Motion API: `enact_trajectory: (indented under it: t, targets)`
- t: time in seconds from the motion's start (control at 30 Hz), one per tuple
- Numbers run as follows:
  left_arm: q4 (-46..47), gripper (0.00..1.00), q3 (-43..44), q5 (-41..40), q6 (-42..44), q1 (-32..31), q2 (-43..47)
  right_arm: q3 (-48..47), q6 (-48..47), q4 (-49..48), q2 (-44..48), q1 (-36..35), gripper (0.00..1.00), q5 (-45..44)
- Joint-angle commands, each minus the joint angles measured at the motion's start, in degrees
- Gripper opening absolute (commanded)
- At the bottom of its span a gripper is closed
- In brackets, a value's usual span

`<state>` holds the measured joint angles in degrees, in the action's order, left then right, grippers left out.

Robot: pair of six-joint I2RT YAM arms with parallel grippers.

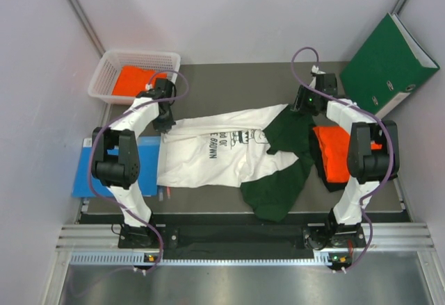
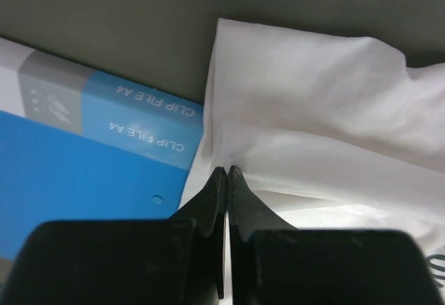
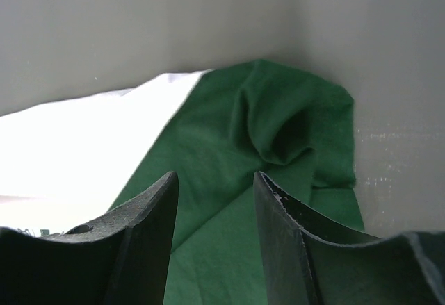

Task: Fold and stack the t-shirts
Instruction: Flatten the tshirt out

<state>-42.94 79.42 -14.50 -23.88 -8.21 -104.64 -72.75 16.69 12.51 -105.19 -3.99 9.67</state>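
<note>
A white t-shirt with dark green sleeves and a dark chest print lies spread across the middle of the table. My left gripper sits at its far left corner. In the left wrist view that gripper is shut, pinching a fold of the white cloth. My right gripper is at the far right sleeve. In the right wrist view it stands open just over the rumpled green sleeve, with nothing between the jaws. A folded orange t-shirt lies under the right arm.
A white basket at the back left holds another orange t-shirt. A green binder leans at the back right. A blue clip file lies under the shirt's left edge, and the same file shows beside my left fingers.
</note>
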Motion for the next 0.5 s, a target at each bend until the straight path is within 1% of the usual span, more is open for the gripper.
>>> enact_trajectory:
  t: [0.0,0.23,0.33,0.37,0.4,0.43,0.47]
  targets:
    - [-5.39,0.0,3.19,-7.97,1.99,0.91,0.05,-2.04,-0.43,1.02,-0.63,0.03,0.48,0.61]
    - [-6.63,0.0,3.91,-13.35,4.01,1.0,0.49,-2.04,-0.25,1.64,-1.51,-0.05,0.48,2.02]
    - [-7.85,0.0,3.9,-12.22,4.37,1.0,-0.91,-1.78,-0.08,1.9,-1.95,-0.05,0.49,2.11]
    - [-8.91,0.02,3.99,-11.96,4.28,1.0,-2.4,-1.95,0.01,1.99,-2.13,0.03,0.49,2.11]
    - [-9.53,0.12,4.08,-11.69,4.02,1.0,-3.11,-2.04,-0.08,2.16,-2.3,0.03,0.49,2.11]
    - [-9.53,0.47,3.99,-11.6,3.41,1.0,-3.64,-2.22,-0.08,2.25,-2.74,0.03,0.49,1.93]
    - [-9.27,0.68,3.64,-11.43,3.05,1.0,-3.64,-2.39,0.01,2.17,-2.92,0.03,0.49,1.84]
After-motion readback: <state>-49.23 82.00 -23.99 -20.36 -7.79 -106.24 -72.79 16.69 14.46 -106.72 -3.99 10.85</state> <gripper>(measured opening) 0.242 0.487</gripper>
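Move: The white edge of the t-shirt is already pinched in the left hand, some 5 cm above the table. It is bound for the blue clip file's far right corner, about 3 cm to the left, level, and 4 cm below. The file's middle lies 14 cm left and 11 cm back, and the basket 17 cm ahead and 10 cm left. The green fold lies some 4 cm ahead, 1 cm right and 5 cm below the right hand; the folded shirts 13 cm back and 12 cm right. The t-shirt's held white edge is drawn towards the file's corner by the left hand, about 3.5 cm left with a slight drift back, lifting about 1 cm and then dipping, the wrist rolling some 10 degrees left side up; right at the end its fingers part and let go of the cloth. Above the green fold the right hand, still half open, sinks about 1.5 cm and eases back 1 cm. ##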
